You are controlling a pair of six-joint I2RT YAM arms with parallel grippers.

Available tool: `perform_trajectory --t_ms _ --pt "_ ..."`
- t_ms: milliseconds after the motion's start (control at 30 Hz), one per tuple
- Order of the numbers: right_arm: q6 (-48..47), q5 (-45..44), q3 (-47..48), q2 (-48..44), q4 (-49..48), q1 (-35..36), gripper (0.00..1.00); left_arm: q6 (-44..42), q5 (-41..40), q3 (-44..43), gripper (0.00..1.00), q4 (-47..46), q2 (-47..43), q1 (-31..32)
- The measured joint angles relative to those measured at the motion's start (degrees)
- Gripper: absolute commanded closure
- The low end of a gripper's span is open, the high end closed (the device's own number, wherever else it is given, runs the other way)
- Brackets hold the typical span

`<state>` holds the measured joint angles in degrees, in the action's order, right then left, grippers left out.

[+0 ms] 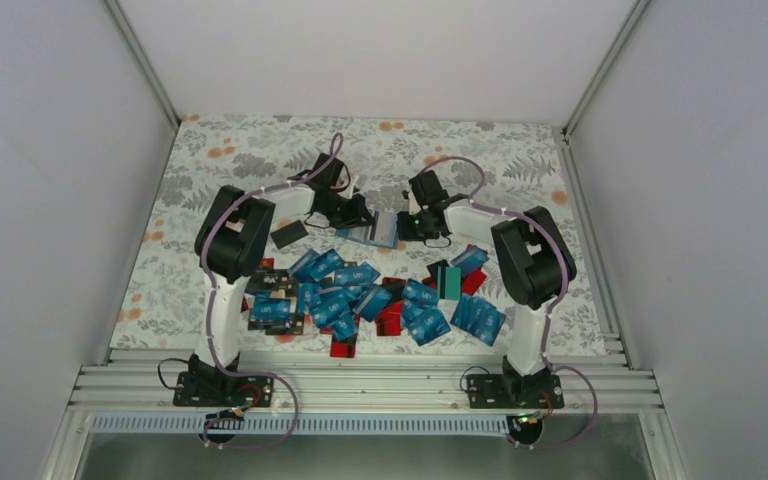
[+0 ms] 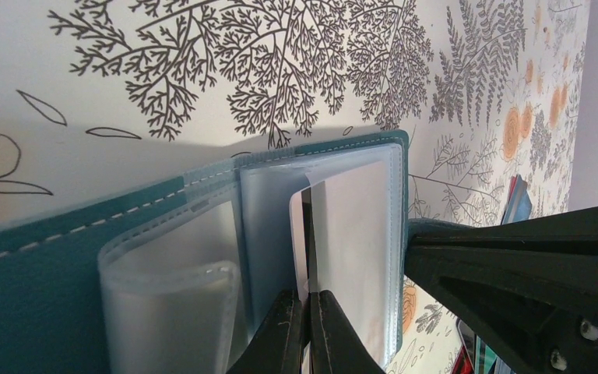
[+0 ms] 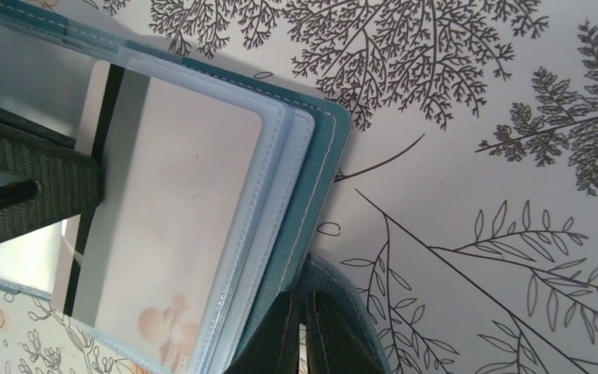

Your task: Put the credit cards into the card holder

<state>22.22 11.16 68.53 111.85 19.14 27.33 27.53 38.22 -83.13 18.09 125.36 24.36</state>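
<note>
The teal card holder point(image 1: 380, 232) lies open at mid-table between both grippers. My left gripper point(image 2: 308, 312) is shut on the edge of a pale credit card point(image 2: 299, 241) that stands partly inside a clear sleeve point(image 2: 354, 249) of the holder. In the right wrist view this card point(image 3: 163, 226) shows a black stripe behind the plastic, with the left fingers point(image 3: 39, 183) clamped on its outer end. My right gripper point(image 3: 304, 331) is shut on a teal flap at the card holder's point(image 3: 315, 167) edge. Many credit cards point(image 1: 360, 295), mostly blue, lie spread nearer the arm bases.
A single black card point(image 1: 289, 234) lies left of the holder, under the left arm. A teal-green card point(image 1: 449, 281) and red cards point(image 1: 390, 318) sit in the pile. White walls close the floral tabletop point(image 1: 260, 150) on three sides.
</note>
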Motion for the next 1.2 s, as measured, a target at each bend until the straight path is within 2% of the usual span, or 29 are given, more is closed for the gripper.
perform_trajectory --t_ms 533,867,1100,1200 --pt "0.0 0.1 0.1 0.1 0.0 0.0 0.94 0.8 -1.0 -0.3 0.96 0.0 0.2 0.6" --pt "-0.3 0.0 0.5 0.5 -0.3 -0.2 0.94 0.3 -6.0 0.7 0.77 1.5 -2.1 1.8" --pt "-0.5 0.0 2.3 1.7 -0.3 -0.4 0.93 0.3 -7.3 2.5 0.54 2.2 -4.5 1.9" --pt "-0.7 0.0 2.3 1.7 -0.3 -0.4 0.92 0.2 -8.2 2.7 0.48 3.0 -4.9 1.9"
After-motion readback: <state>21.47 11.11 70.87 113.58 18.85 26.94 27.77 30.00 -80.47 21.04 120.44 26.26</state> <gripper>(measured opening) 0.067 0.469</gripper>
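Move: About 3 cm to the left hand's right and 1 cm below it lies the middle of the white card, already mostly in its pocket, its left edge between the nearly shut fingers. The holder's left page is some 3 cm to that hand's left, and the loose black card 16 cm left and 1 cm back. From the right hand, which grips the holder's strap side, the white card lies about 4 cm left, 2 cm ahead and 1 cm lower. Easing the white card barely half a centimetre farther right into its pocket, the left hand then opens its fingers to about half, lets go of the card's edge and backs off roughly 1 cm each back, left and up, with a slight roll. Late on, the right hand, still pinching the strap side, draws it about 1 cm forward. ##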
